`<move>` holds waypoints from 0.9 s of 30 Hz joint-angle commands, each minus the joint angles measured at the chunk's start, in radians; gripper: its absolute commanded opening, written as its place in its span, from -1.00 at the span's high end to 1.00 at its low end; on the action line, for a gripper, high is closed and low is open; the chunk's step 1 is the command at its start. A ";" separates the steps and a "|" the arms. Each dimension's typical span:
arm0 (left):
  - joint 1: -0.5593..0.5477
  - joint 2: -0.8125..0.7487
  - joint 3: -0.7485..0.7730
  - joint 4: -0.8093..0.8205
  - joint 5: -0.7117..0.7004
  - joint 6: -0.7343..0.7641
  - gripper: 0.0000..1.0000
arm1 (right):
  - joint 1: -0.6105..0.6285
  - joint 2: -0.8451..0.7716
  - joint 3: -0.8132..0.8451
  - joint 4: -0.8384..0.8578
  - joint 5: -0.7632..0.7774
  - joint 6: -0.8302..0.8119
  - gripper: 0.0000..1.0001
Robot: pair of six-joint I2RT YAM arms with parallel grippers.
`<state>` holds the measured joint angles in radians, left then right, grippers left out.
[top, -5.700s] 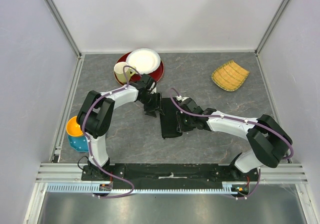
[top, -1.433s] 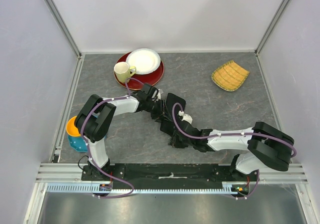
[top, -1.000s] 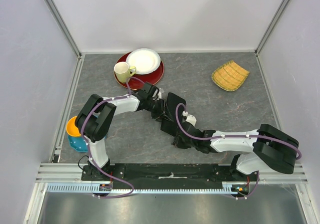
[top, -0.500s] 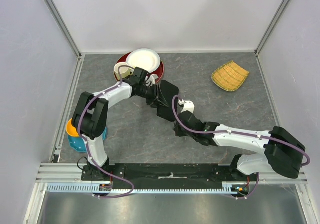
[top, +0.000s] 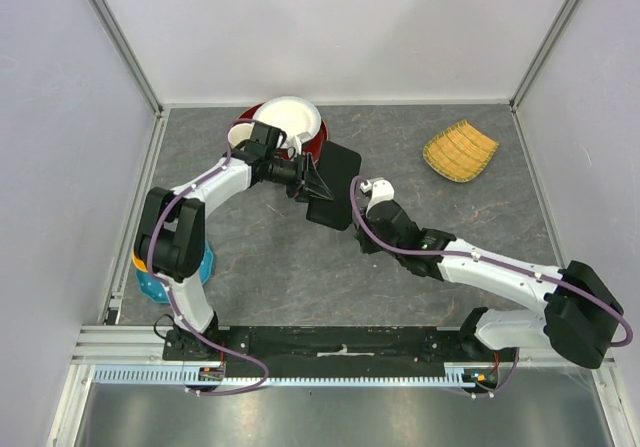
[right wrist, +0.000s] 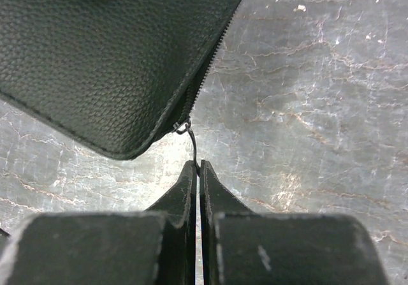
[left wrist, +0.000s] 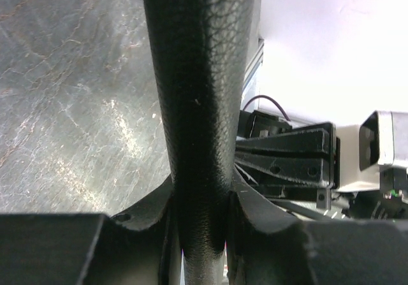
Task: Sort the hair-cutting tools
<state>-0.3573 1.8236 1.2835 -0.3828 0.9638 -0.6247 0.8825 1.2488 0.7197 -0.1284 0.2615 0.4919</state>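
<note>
The hair-cutting tools are hidden; none shows in any view. A flat black case (top: 336,189) of grained leather hangs tilted over the table near the plates. My left gripper (top: 304,179) is shut on one edge of the case (left wrist: 201,100), with a finger (left wrist: 148,224) pressed against each side of it. My right gripper (right wrist: 198,165) is shut on the thin dark cord on the zipper's slider (right wrist: 190,142) at a rounded corner of the case (right wrist: 108,55). In the top view the right gripper (top: 357,233) sits just below the case's near corner.
A red plate (top: 318,148) with a white plate (top: 290,119) on it lies behind the left arm. A yellow woven dish (top: 460,150) is at the back right. An orange bowl (top: 138,260) in a blue bowl (top: 204,266) stands at the left edge.
Both arms have carried the case from the table's middle toward the back, near the plates. The right arm has stretched out further, with its gripper now shut on the zipper's cord.
</note>
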 commanded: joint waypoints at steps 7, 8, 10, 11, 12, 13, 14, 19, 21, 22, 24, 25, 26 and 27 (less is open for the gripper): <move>0.015 -0.129 -0.024 -0.005 0.260 0.255 0.96 | -0.066 0.024 0.090 0.091 0.074 -0.185 1.00; 0.015 -0.130 -0.039 -0.005 0.254 0.260 0.95 | -0.074 0.026 0.104 0.099 0.077 -0.194 1.00; 0.015 -0.136 -0.055 -0.007 0.251 0.269 0.95 | -0.088 0.023 0.113 0.122 0.087 -0.208 1.00; 0.015 -0.138 -0.059 -0.007 0.242 0.269 0.95 | -0.094 0.023 0.124 0.121 0.093 -0.214 1.00; 0.015 -0.136 -0.062 -0.007 0.242 0.273 0.95 | -0.099 0.024 0.127 0.121 0.097 -0.217 1.00; 0.015 -0.139 -0.065 -0.007 0.239 0.275 0.95 | -0.114 0.026 0.132 0.124 0.097 -0.217 1.00; 0.015 -0.141 -0.067 -0.005 0.237 0.275 0.95 | -0.122 0.029 0.138 0.121 0.097 -0.222 1.00; 0.014 -0.165 -0.082 -0.005 0.251 0.298 0.95 | -0.177 0.026 0.144 0.161 0.120 -0.240 1.00; 0.012 -0.176 -0.088 0.014 0.221 0.271 0.95 | -0.195 0.023 0.152 0.174 0.111 -0.257 1.00; 0.014 -0.179 -0.098 0.027 0.213 0.252 0.95 | -0.218 0.021 0.155 0.177 0.110 -0.262 1.00; 0.006 -0.191 -0.105 0.080 0.211 0.206 0.96 | -0.246 0.014 0.162 0.187 0.076 -0.272 1.00; 0.003 -0.198 -0.116 0.100 0.211 0.194 0.95 | -0.273 0.009 0.165 0.190 0.062 -0.279 1.00; 0.000 -0.201 -0.121 0.113 0.211 0.185 0.95 | -0.286 0.006 0.172 0.193 0.047 -0.285 1.00; -0.006 -0.207 -0.122 0.119 0.211 0.178 0.95 | -0.299 0.006 0.176 0.193 0.024 -0.294 1.00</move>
<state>-0.3592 1.6920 1.1759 -0.3302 1.1290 -0.3988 0.6601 1.2781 0.8341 -0.0071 0.2443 0.2474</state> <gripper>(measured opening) 0.324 0.007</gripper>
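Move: The right hand's fingertips hold the zipper pull; its slider is about 2 cm ahead and 1 cm left, by the case's near right corner. That edge's far corner is some 14 cm straight ahead, and the red tray about 20 cm ahead, 17 cm left and 10 cm lower. The left hand still grips the raised case; from it the slider is roughly 5 cm back, 7 cm right and 4 cm lower. Right hand draws the pull forward about 9 cm, rising, along the case edge; left, gripping, eases back and up. ##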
